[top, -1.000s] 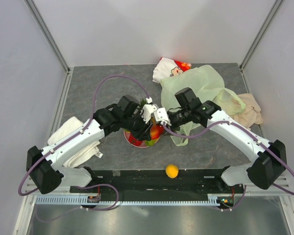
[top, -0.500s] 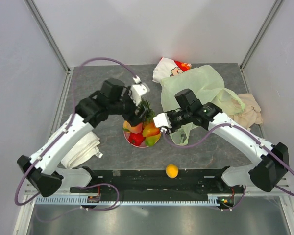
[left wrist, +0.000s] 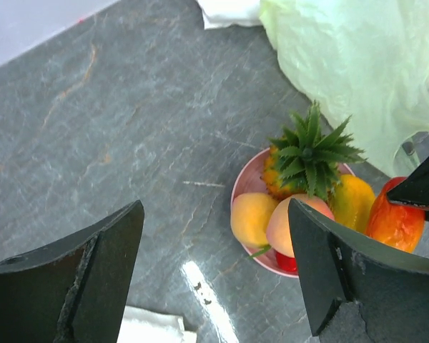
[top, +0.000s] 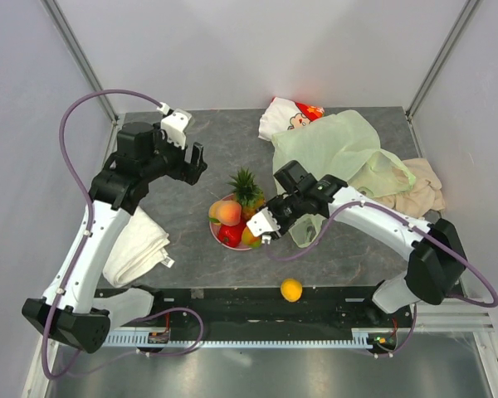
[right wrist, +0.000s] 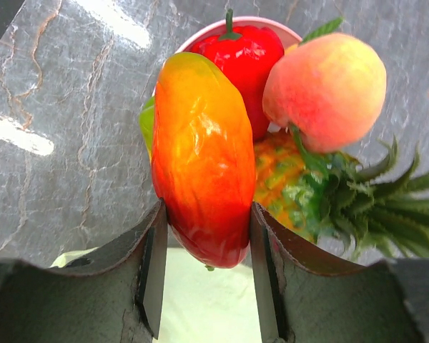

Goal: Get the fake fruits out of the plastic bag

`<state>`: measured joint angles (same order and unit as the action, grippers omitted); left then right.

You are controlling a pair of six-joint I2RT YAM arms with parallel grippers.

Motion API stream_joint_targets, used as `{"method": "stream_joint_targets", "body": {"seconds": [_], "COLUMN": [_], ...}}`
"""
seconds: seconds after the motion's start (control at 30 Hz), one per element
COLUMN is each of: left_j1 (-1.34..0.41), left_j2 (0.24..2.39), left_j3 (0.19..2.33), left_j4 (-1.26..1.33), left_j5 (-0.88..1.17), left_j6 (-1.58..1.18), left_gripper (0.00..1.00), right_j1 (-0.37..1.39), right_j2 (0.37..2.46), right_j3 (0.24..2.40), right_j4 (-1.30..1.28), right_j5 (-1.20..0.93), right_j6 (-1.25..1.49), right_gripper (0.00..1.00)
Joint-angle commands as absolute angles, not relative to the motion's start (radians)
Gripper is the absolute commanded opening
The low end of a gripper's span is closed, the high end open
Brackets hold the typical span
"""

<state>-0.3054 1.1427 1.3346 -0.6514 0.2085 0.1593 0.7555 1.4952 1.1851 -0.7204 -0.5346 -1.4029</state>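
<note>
A pink plate [top: 236, 247] holds a pineapple [top: 246, 186], a peach [top: 228, 213] and a red pepper [top: 227, 236]. My right gripper [top: 261, 225] is shut on a yellow-red mango [right wrist: 204, 157] at the plate's right edge, above the pepper [right wrist: 243, 57], beside the peach [right wrist: 325, 82] and pineapple [right wrist: 322, 186]. My left gripper [top: 188, 157] is open and empty, raised to the back left of the plate. Its view shows the pineapple [left wrist: 311, 153], peach [left wrist: 297, 225], mango [left wrist: 395, 218] and plate [left wrist: 244, 187]. The pale-green plastic bag [top: 340, 149] lies crumpled behind my right arm. An orange [top: 291, 289] lies on the black front base.
A white-and-red cartoon pouch [top: 286, 116] lies at the back beside the bag. A beige cloth [top: 423, 189] lies at the right edge. A white towel [top: 137, 245] lies on the left under my left arm. White walls enclose three sides.
My left gripper has risen and swung back and left, away from the plate. My right gripper has lowered and closed on the mango, at the plate's right edge.
</note>
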Motion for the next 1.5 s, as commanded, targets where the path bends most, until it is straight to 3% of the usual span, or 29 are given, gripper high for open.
{"method": "stream_joint_targets", "body": {"seconds": [0.0,0.73,1.2,1.23,1.27,1.47], "left_j1": [-0.285,-0.273,-0.265,-0.265,-0.265,-0.265], "left_j2": [1.081,1.101,1.129,1.134,1.134,1.144], "left_j3": [1.302,1.236,1.247,1.249,1.249,1.256], "left_j4": [-0.601,-0.555,-0.545,-0.543,-0.545,-0.542], "left_j5": [0.221,0.244,0.275,0.276,0.279,0.288], "left_j6": [0.133,0.120,0.117,0.115,0.117,0.115], "left_gripper": [0.87,0.86,0.85,0.85,0.85,0.85], "right_j1": [0.776,0.779,0.770,0.770,0.770,0.761], "right_j2": [1.522,1.624,1.594,1.592,1.592,1.589], "right_j3": [1.246,1.279,1.226,1.224,1.223,1.218], "right_j4": [-0.721,-0.709,-0.647,-0.647,-0.643,-0.635], "right_j5": [-0.541,-0.509,-0.502,-0.502,-0.502,-0.495], "right_j6": [-1.453,-1.459,-1.454,-1.453,-1.453,-1.439], "right_gripper": [0.35,0.41,0.72,0.93,0.98,0.98]}}
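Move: To the right hand's left by about 7 cm, some 12 cm lower and roughly level fore and aft, is the middle of the pink plate, meant for the red-orange mango already in its fingers. On the plate, the green-yellow mango is about 5 cm back and 4 cm left of the hand, the red pepper 4 cm back and 11 cm left, the peach 2 cm ahead and 12 cm left. From the left hand the plate lies about 12 cm back, 13 cm right and 29 cm below. Easing the held mango left, forward and down onto the filled plate, the right hand travels only about 4 cm in all, most of it early. After a brief near-standstill its fingers spread wide and let go of the mango's red end, while the hand sinks slightly. Well off to the side, the empty left hand sinks about 3 cm, staying open. ##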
